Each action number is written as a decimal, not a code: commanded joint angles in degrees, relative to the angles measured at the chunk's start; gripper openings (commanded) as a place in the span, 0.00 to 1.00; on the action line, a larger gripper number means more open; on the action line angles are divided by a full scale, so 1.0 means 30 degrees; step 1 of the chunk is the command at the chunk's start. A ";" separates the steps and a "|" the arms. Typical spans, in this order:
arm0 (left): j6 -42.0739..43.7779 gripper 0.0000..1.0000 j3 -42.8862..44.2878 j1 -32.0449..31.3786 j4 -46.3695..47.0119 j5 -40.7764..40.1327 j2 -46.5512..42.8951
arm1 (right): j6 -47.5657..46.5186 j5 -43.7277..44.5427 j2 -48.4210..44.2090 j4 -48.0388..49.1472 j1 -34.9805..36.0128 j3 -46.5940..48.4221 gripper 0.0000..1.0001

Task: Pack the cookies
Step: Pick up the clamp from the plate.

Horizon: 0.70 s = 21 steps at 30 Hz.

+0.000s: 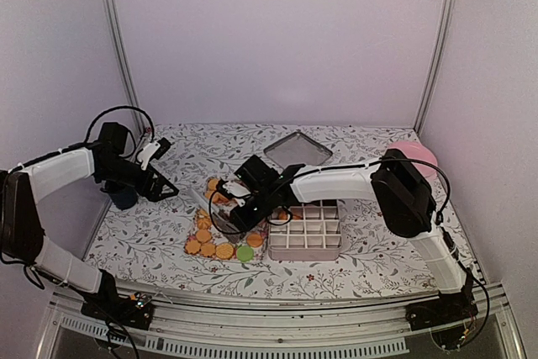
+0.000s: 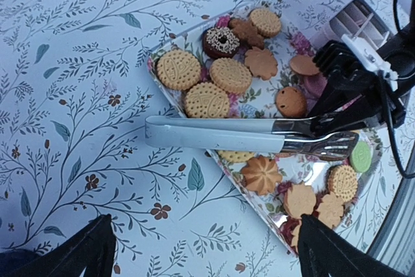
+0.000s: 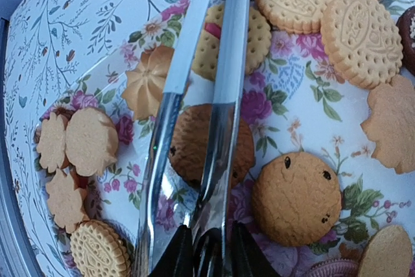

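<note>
Cookies point(image 2: 206, 100), mostly golden rounds, flowers and sandwich types with one chocolate one, lie spread over a clear flowered tray point(image 2: 256, 109). The top view shows them point(image 1: 208, 245) left of a divided box point(image 1: 308, 229). Tongs point(image 2: 214, 133) with pale handles and metal ends lie across the tray. My right gripper point(image 1: 238, 208) hovers low over their metal end point(image 3: 224, 95), its fingers point(image 3: 181, 251) narrowly apart astride one arm; contact is unclear. A chip cookie point(image 3: 296, 198) lies just right of them. My left gripper point(image 2: 204, 225) stands wide open over the tablecloth beside the tray's left edge, holding nothing.
A clear lid point(image 1: 298, 150) lies at the back, and a pink plate point(image 1: 418, 157) sits back right. A dark cup point(image 1: 123, 197) stands under the left arm. A green cookie point(image 1: 245, 252) marks the tray's near corner. Booth walls close in on the sides.
</note>
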 commanded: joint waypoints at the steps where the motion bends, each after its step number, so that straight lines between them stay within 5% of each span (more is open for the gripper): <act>1: 0.0268 0.98 0.0335 0.0088 -0.0426 0.0057 -0.0306 | 0.0138 0.0825 -0.1758 0.0255 0.0517 -0.0940 0.18; 6: 0.0233 0.98 0.0403 0.0076 -0.0579 0.0026 -0.0388 | -0.0039 0.2056 -0.2535 0.1050 0.0847 -0.1398 0.00; 12: 0.0080 0.98 0.0489 0.0099 -0.0654 -0.0254 -0.0677 | -0.0102 0.4111 -0.3290 0.1931 0.1479 -0.1625 0.00; 21: -0.1869 0.99 0.2044 0.0088 -0.1032 0.1002 -0.1031 | 0.0017 1.6667 -0.3208 0.3466 0.2831 -0.0433 0.00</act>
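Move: The clamp's metal end already lies between the right hand's nearly closed fingers. The clamp's middle is about 5 cm ahead and 5 cm to the left, roughly level with the hand. The plate's middle is some 3 cm ahead, 2 cm left and 2 cm below; the green cookie is 8 cm back, 2 cm right and 2 cm below; the divided box is 17 cm right and 2 cm back. From the left hand, the clamp is about 13 cm right, 1 cm ahead and 10 cm below. The right fingers close from a narrow gap and pinch one arm of the clamp near its metal end while the hand eases back about 1 cm. They keep that hold as the hand lifts away from the plate, some 6 cm in all and fastest at the end, turning forward as the fingertips swing forward by about 25 degrees. The idle left hand rises roughly 2 cm at the end. ##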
